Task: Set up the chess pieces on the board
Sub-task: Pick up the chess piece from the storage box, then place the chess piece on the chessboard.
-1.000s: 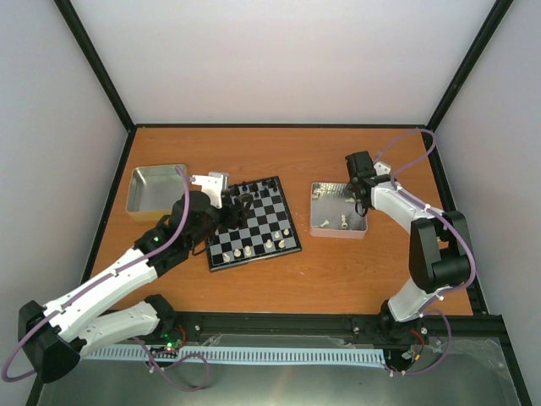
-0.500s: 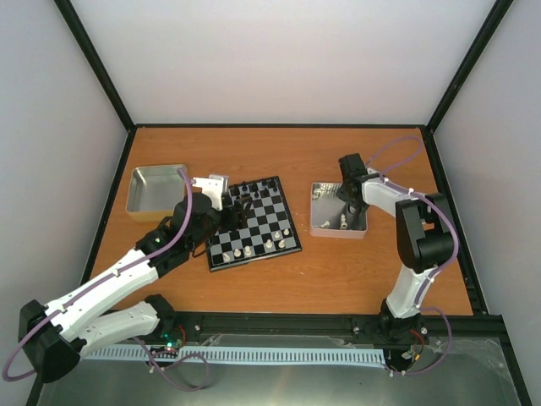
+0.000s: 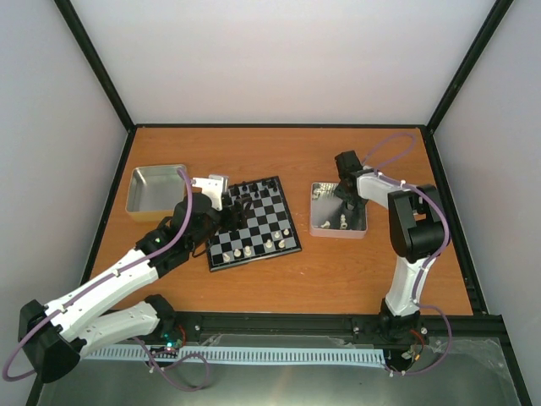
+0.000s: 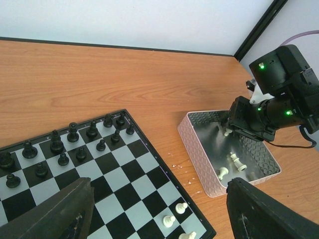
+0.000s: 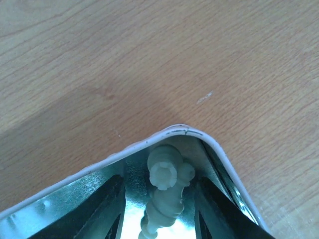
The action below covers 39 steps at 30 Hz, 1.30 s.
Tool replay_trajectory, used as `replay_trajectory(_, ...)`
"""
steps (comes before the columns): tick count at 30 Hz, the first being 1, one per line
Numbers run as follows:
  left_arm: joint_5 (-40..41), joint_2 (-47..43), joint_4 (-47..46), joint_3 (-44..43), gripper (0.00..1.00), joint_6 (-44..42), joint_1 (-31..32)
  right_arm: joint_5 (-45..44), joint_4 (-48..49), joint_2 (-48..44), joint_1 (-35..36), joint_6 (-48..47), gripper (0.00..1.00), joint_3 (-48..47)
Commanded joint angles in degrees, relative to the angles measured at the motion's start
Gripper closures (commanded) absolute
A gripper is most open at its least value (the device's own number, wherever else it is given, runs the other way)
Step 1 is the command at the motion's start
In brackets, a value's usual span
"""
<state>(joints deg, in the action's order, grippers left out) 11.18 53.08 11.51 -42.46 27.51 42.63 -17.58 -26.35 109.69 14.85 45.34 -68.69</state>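
Note:
The board (image 3: 252,222) lies left of centre, with black figures along its far edge and a few cream-white chess pieces (image 3: 268,245) near its front. My left gripper (image 3: 237,207) hovers over it, open and empty; the left wrist view shows white pieces (image 4: 170,219) under its wide-apart fingers (image 4: 60,214). My right gripper (image 3: 347,196) reaches into the far corner of the right silver tray (image 3: 314,227). There, in the right wrist view, a white piece (image 5: 167,184) lies against the tray corner between the open fingers (image 5: 102,209), with gaps on both sides. More white pieces (image 4: 236,162) lie in that tray.
A second silver tray (image 3: 135,199) stands at the far left. Black frame posts and white walls enclose the wooden table (image 3: 279,152). A few white crumbs (image 4: 180,168) lie between board and tray.
The right arm has folded in, its elbow swinging left, and its gripper has shifted slightly left into the tray's far corner. The left arm has not moved.

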Motion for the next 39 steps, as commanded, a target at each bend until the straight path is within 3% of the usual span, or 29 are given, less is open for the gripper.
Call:
replay_trajectory(1, 0.77, -0.16, -1.62, 0.01, 0.27, 0.18, -0.49, -2.15, -0.66, 0.14, 0.3, -0.71, 0.6, -0.63)
replay_trajectory(7, 0.82, 0.14, -1.92, 0.02, 0.27, 0.19, -0.45, 0.83, -0.03, 0.33, 0.3, -4.07, 0.65, -0.3)
replay_trajectory(17, 0.41, 0.59, -2.25, -0.08, 0.26, 0.32, -0.44, 2.96, 1.06, -0.7, 0.3, -6.03, 0.91, 0.72)
replay_trajectory(27, -3.43, 2.96, -3.66, 0.06, 0.26, 0.86, -0.53, 14.81, 7.87, -10.92, 0.32, -3.51, 0.9, 5.98)
replay_trajectory(32, -10.49, 6.42, -5.79, -0.43, 0.23, 2.17, -0.62, 24.5, 10.85, -17.67, 1.23, -0.39, 0.89, 10.93)
replay_trajectory(39, -19.81, 11.13, -13.41, -0.18, 0.22, 4.93, -0.62, 34.59, 17.4, -28.34, 7.94, 7.19, 0.87, 18.86)
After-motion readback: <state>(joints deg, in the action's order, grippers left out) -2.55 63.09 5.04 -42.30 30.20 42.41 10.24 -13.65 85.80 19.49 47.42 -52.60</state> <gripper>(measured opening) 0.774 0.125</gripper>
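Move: The light chess piece to be picked up lies in the storage box's far right corner, practically between the right hand's open fingers, level fore and aft and sideways, about 1 cm below. Another white piece lies roughly 9 cm back and 6 cm left, a second about 10 cm back and 12 cm left, and more some 13 cm straight left. From the left hand, the corner piece is about 17 cm ahead, 39 cm right and 23 cm lower. The corner chess piece is pinched between the right fingers, which close while the hand stays almost still, then is carried left about 10 cm, up 9 cm and back 5 cm, over the box towards the board, the fingers tilting some 30 degrees to point leftward. Late on, the left hand swings 5 cm right and sinks about 4 cm, turning clockwise, fingers still open. ##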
